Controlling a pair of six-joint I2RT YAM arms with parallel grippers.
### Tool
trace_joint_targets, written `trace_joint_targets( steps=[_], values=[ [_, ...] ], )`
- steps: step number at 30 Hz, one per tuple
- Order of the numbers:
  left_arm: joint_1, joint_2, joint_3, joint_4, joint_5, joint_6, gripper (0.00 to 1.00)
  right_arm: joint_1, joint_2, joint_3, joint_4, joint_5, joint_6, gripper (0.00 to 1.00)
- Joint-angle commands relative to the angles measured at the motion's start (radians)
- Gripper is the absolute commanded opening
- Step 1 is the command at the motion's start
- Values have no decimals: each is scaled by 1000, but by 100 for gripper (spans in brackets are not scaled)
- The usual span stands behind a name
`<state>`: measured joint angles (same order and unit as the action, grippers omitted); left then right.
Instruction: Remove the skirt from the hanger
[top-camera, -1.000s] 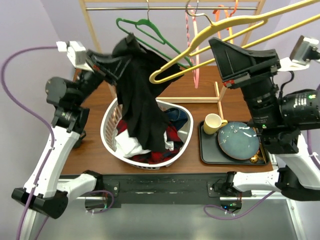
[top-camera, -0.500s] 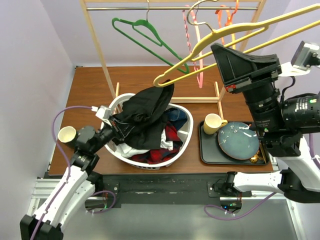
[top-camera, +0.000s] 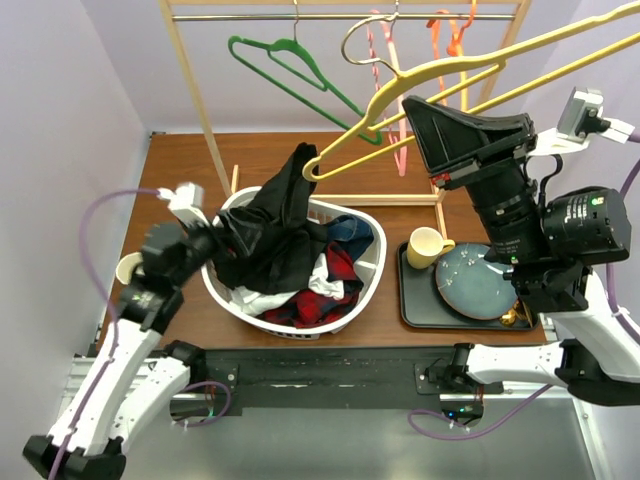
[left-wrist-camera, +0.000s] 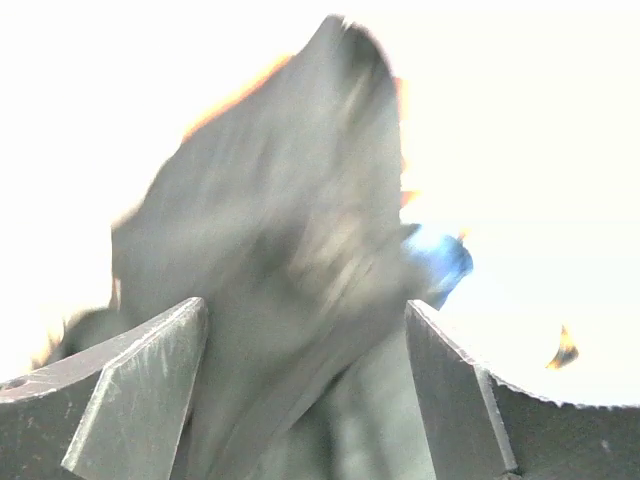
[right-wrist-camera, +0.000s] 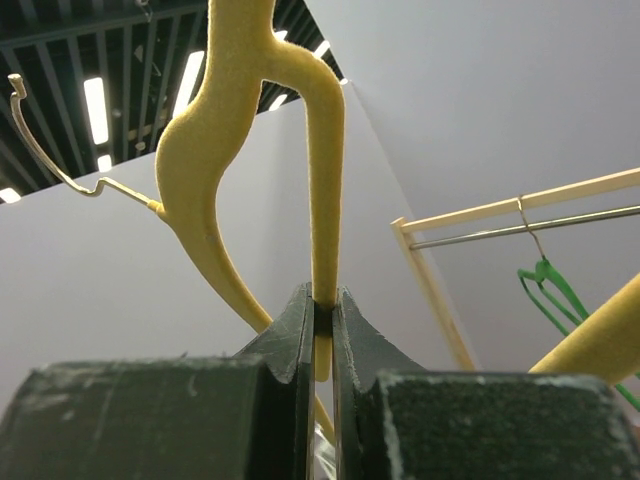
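Note:
The black skirt lies heaped over the clothes in the white laundry basket. One corner peaks up to the left tip of the yellow hanger; whether it still hooks there I cannot tell. My left gripper is at the basket's left rim. In the left wrist view it stands open, with blurred skirt fabric loose between the fingers. My right gripper is shut on the hanger's bar, held high above the tray.
A wooden rack stands at the back with a green hanger and pink and orange ones. At right, a black tray holds a yellow mug and a blue plate. Another mug sits left of the basket.
The left gripper brought the skirt down from high on the left into the basket and has opened. The hanger has shifted slightly left.

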<state>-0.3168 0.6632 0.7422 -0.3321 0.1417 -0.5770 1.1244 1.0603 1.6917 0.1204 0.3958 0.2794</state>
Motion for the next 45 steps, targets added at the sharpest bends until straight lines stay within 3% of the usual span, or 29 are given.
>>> trace_joint_targets(
  steps=[1,7,15,22,25,28,29,31,32,38,43,45],
  values=[
    [-4,39,253,-22,-15,134,85,-2,-28,-6,50,20,-11,0],
    [-4,237,388,69,58,195,86,-3,-43,-10,39,17,-2,0],
    [-13,469,330,410,212,233,86,-2,-56,-23,38,18,-3,0],
    [-64,630,302,490,179,273,85,-2,-62,-41,48,20,-8,0],
    [-76,685,281,515,159,292,77,-3,-63,-44,50,21,-8,0],
    [-82,722,269,530,157,299,55,-3,-65,-44,48,21,-8,0],
    [-87,722,272,527,162,307,36,-3,-63,-44,47,20,-8,0],
    [-99,684,278,483,160,313,18,-3,-65,-43,39,20,-9,0],
    [-103,659,281,458,159,315,3,-3,-66,-40,38,20,-9,0],
    [-125,388,287,82,125,203,0,-2,-80,-56,38,32,-19,0],
    [-133,308,145,-2,168,128,0,-3,-77,-87,59,31,-8,0],
    [-151,311,13,71,170,85,0,-3,-74,-102,48,31,-11,0]
  ],
)
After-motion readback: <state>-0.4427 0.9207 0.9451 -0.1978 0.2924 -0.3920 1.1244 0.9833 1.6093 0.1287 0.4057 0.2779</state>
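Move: The skirt's upstanding end, poking up over the far side of the basket, lies about 13 cm ahead of the empty left hand, 12 cm to its right and some 2 cm below. The basket's middle is roughly level fore and aft, 13 cm right and 17 cm below; the jeans lie about 5 cm ahead and 24 cm right, 15 cm below. From the right hand, that skirt end is around 20 cm ahead, 18 cm left and 40 cm below. Towards the skirt's standing end the left hand first rises about 14 cm with fingers open, then reaches forward some 12 cm and to the right while sinking again, turning clockwise nearly 20 degrees. Low over the basket its fingers shut on the black cloth, then it draws back about 11 cm and up, seemingly with the cloth in its tips. ##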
